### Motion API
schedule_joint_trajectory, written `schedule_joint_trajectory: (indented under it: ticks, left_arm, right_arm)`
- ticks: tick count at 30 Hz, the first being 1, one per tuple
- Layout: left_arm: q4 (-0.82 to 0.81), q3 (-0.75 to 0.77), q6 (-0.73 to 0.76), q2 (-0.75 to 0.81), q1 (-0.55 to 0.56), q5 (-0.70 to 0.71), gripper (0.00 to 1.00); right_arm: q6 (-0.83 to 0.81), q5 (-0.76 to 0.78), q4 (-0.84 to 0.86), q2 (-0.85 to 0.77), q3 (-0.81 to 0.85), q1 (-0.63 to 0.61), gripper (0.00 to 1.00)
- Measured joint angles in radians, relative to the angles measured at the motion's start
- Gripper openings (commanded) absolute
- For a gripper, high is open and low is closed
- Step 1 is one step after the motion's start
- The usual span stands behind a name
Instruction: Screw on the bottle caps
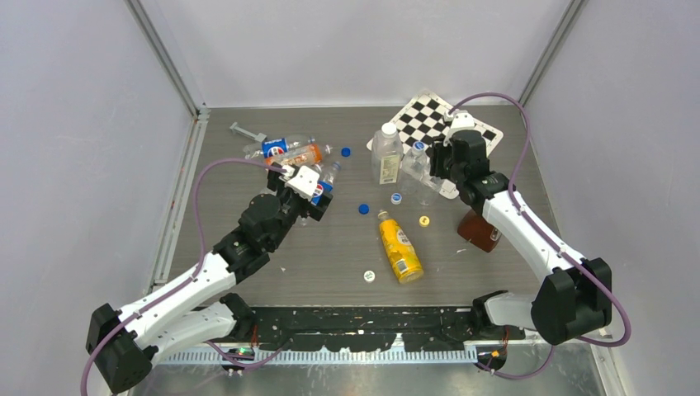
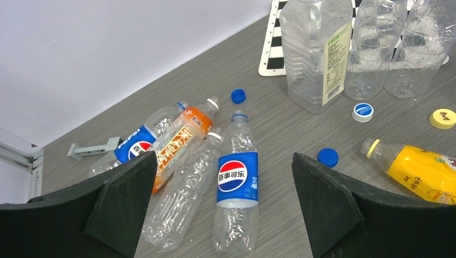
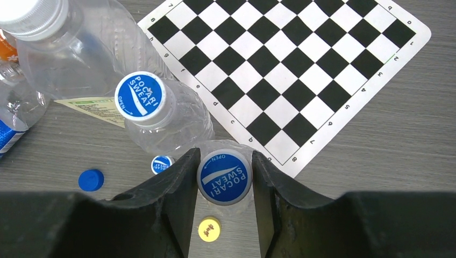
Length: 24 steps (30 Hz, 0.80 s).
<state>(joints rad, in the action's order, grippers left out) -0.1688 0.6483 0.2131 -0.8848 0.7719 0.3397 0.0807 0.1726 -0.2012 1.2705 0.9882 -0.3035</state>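
In the right wrist view my right gripper (image 3: 225, 162) has its fingers around a blue-and-white bottle cap (image 3: 224, 177) that sits on top of a slim clear bottle; the bottle's body is mostly hidden below it. A second slim bottle (image 3: 161, 121) beside it wears a matching cap (image 3: 139, 95). The wider squarish bottle (image 1: 385, 157) has a white cap (image 3: 29, 16). Loose caps lie on the table: blue (image 2: 238, 96), blue (image 2: 328, 157), blue-and-white (image 2: 363, 112), yellow (image 2: 442, 118), white (image 1: 369, 275). My left gripper (image 2: 223, 161) hangs open above the lying bottles at the left.
Pepsi-labelled bottles (image 2: 236, 183), an orange-labelled one (image 2: 177, 142) and a clear one lie in a heap under the left arm. A yellow bottle (image 1: 399, 247) lies mid-table. A brown box-like case lies by the right arm. A chessboard mat (image 1: 429, 120) lies at the back right.
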Motion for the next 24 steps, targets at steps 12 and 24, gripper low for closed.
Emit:
schedule_joint_trajectory:
  ticks: [12,24]
  left_arm:
    - [0.0,0.0,0.0,0.0,0.0,-0.006,1.0]
    - [0.006,0.0,-0.001,0.032,0.0,-0.01,1.0]
  right_arm:
    - [0.006,-0.013,-0.016,-0.001,0.001,0.0,0.78]
    - [0.171,-0.059,-0.069,-0.255,-0.006,0.0,0.97]
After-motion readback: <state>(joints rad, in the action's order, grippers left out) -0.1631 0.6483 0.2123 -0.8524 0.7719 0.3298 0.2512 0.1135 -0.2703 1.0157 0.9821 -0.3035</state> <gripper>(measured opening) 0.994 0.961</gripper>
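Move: The capped bottle just finished stands upright under the right hand, its blue-topped cap still between the fingertips and its middle some 10 cm below them. Beside it, about 5 cm left and 4 cm farther out, stands the second capped bottle, with the big bottle 12 cm left and 8 cm out. On the table, 20 cm down, the loose blue-white cap is about 9 cm left and level; the yellow cap is 8 cm back, 1 cm left. From the left hand, the finished bottle lies roughly 34 cm right, 10 cm ahead, 16 cm below. The right hand lets go of the screwed-on cap, its fingers spreading from their narrow pinch to wide open while it stays almost in place over the upright bottle. Once they are nearly clear it quickly climbs away from the bottle, about 7 cm up and some 4 cm back towards its base, the wrist rolling its left side up and the fingertips tipping up a little, roughly 15 degrees in all. ##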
